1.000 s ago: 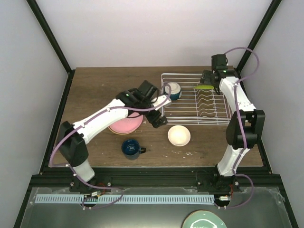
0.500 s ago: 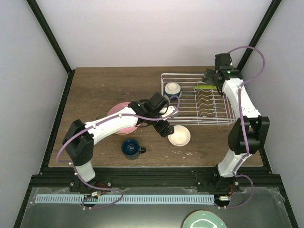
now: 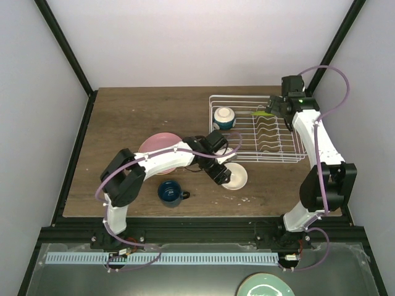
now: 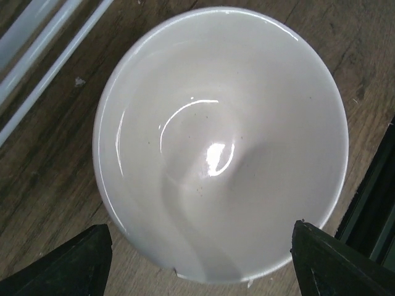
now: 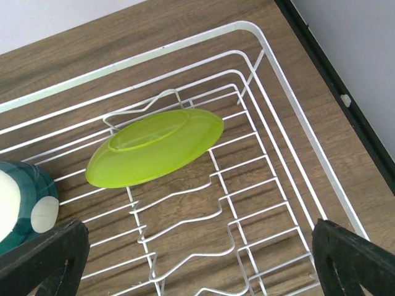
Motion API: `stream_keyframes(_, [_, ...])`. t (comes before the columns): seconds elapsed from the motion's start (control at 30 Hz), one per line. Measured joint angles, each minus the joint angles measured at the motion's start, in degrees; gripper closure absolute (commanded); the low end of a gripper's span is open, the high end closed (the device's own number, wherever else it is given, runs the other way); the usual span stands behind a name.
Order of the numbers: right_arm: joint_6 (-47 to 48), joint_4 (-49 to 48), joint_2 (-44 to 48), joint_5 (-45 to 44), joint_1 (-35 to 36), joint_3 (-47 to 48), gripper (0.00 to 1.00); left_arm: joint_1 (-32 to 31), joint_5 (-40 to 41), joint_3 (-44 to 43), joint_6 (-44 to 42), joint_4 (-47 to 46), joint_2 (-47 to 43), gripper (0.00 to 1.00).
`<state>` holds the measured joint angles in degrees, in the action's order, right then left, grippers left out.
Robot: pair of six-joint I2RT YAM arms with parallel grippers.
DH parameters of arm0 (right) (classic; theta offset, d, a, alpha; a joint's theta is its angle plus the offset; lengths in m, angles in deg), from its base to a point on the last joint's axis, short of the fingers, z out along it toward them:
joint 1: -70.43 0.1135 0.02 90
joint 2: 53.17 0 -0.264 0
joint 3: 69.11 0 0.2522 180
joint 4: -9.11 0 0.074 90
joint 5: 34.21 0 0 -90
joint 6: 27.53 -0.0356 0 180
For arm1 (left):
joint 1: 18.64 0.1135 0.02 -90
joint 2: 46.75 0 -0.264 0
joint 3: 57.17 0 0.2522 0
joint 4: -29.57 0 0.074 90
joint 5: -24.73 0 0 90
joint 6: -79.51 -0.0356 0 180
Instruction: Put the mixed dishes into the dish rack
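A cream bowl [image 3: 236, 177] [image 4: 219, 142] sits upright on the table in front of the dish rack [image 3: 290, 158] [image 5: 185, 44]. My left gripper [image 3: 223, 174] [image 4: 200, 259] is open and low over it, one finger on each side of its near rim. A lime green plate [image 3: 264, 114] [image 5: 154, 148] stands in the rack's dividers. My right gripper [image 3: 278, 106] [image 5: 200, 259] hangs open above the rack and holds nothing. Another bowl [image 3: 224, 117] [image 5: 24, 197], teal outside, rests in the rack's left part. A dark blue mug [image 3: 170, 192] and a pink plate [image 3: 157, 145] lie on the table.
The pink plate tops a stack partly hidden by my left arm. A pale teal plate [image 3: 265, 286] lies off the table at the bottom edge. Black frame posts stand at the table's back corners.
My left arm has swung from the rack's left edge forward and right to the cream bowl, and its jaws have narrowed somewhat. My right gripper has backed slightly away from the green plate.
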<state>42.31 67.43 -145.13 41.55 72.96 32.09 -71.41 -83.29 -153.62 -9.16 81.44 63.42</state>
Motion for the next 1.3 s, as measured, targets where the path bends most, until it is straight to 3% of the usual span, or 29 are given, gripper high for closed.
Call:
stream_keyframes(0.5, [2.80, 0.35, 2.32, -3.15, 0.00, -1.38, 0.00, -0.04, -0.57, -5.44, 0.72, -0.37, 7.10, 0.25])
stream_keyframes(0.9, [3.50, -0.31, 2.67, -3.43, 0.00, -4.20, 0.00, 0.02, -0.37, -5.90, -0.59, 0.59, 8.55, 0.67])
stream_keyframes(1.3, [3.67, -0.87, 3.39, -3.45, 0.00, -5.44, 0.00, 0.09, -3.37, -6.23, -2.56, 0.46, 8.61, 0.88])
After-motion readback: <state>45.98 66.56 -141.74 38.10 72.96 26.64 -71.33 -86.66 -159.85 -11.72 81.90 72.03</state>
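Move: The cream bowl's middle lies about 5 cm right of the left hand, 1 cm ahead and 5 below. The dish rack's middle is some 19 cm ahead and 15 right, the dark blue mug about 5 cm back and 19 left, and the pink plate roughly 11 cm ahead and 22 left. From the right hand, the bowl is about 20 cm back, 21 left and 21 below. Left hand sinks about 3 cm, shifts 2 cm right, and closes its fingers, pinching the bowl's far-left rim. ##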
